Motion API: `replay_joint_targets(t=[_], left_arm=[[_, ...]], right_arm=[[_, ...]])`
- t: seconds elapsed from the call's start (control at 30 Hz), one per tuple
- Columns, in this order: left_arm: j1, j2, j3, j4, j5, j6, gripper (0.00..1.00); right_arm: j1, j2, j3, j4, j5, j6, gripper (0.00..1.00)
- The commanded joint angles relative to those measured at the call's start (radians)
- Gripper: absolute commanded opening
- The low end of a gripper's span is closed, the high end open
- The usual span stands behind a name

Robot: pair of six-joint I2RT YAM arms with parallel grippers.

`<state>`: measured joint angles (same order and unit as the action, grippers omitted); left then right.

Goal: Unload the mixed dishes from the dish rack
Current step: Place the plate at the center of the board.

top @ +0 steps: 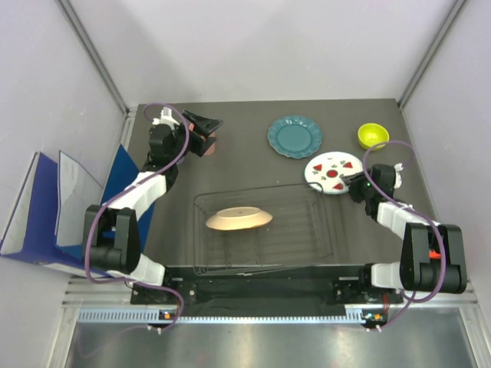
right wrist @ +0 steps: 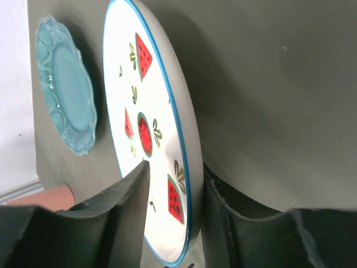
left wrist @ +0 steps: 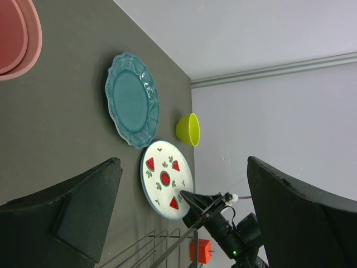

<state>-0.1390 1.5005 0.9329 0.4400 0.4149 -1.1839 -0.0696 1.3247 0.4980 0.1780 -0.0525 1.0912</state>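
Note:
A peach plate (top: 238,219) lies tilted in the dark wire dish rack (top: 314,230). On the table beyond it are a teal scalloped plate (top: 294,136), a yellow-green bowl (top: 372,136) and a white plate (top: 331,170) with red watermelon marks. My right gripper (top: 354,184) straddles the white plate's (right wrist: 148,111) near rim, its jaws slightly open with one finger above and one below, and a gap shows at the upper finger (right wrist: 134,190). My left gripper (top: 201,126) hangs open and empty at the far left, above a salmon-pink cup (left wrist: 17,33).
Blue binders (top: 46,207) lean against the left wall, outside the table. Grey walls close in the table on three sides. The rack's upright tines (left wrist: 167,245) stand between the two arms.

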Motion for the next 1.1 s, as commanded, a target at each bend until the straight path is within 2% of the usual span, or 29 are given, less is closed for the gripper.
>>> replay_joint_targets(t=[0.0,0.17,0.37,0.53,0.9,1.0,1.07], left_arm=[[-0.004,-0.028,-0.014,0.022,0.019,-0.008,0.99],[-0.004,-0.037,-0.016,0.009,0.018,-0.005,0.99],[-0.014,-0.045,0.017,-0.082,-0.004,0.044,0.99],[-0.034,-0.040,0.034,-0.112,-0.014,0.058,0.99],[-0.057,-0.033,0.026,-0.139,-0.005,0.084,0.99],[-0.057,-0.046,0.033,-0.156,-0.011,0.113,0.99],[-0.057,-0.078,0.049,-0.193,-0.039,0.179,0.99]], right_arm=[[-0.006,-0.025,0.039,0.015,-0.012,-0.025,0.43],[-0.006,-0.035,0.057,-0.046,-0.021,-0.042,0.53],[-0.006,-0.059,0.103,-0.175,-0.010,-0.091,0.64],[-0.006,-0.071,0.106,-0.276,-0.006,-0.125,0.65],[-0.006,-0.091,0.024,-0.295,-0.012,-0.152,0.65],[-0.006,-0.148,0.002,-0.301,-0.012,-0.145,0.64],[-0.006,-0.254,-0.010,-0.302,0.009,-0.123,0.64]])
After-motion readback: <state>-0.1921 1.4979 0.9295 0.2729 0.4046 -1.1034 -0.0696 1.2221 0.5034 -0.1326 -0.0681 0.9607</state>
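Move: The white watermelon plate is still tilted at the right hand, its rim between the opening fingers, its middle about 7 cm left, 4 cm ahead and 2 cm lower. The teal plate lies some 21 cm left and 17 cm ahead, the yellow bowl 9 cm right and 17 cm ahead, the dish rack's middle 33 cm left and 18 cm back. From the left hand, the watermelon plate is roughly 42 cm right, 12 cm back and 21 cm below. The watermelon plate is released at its near right rim: the right fingers go on opening to about two-thirds while the hand draws back some 5 cm and sinks about 2 cm, the wrist turning some 10 degrees as the fingertips come off the rim. The empty left hand, wide open, sinks about 4 cm, easing slightly back and right. ##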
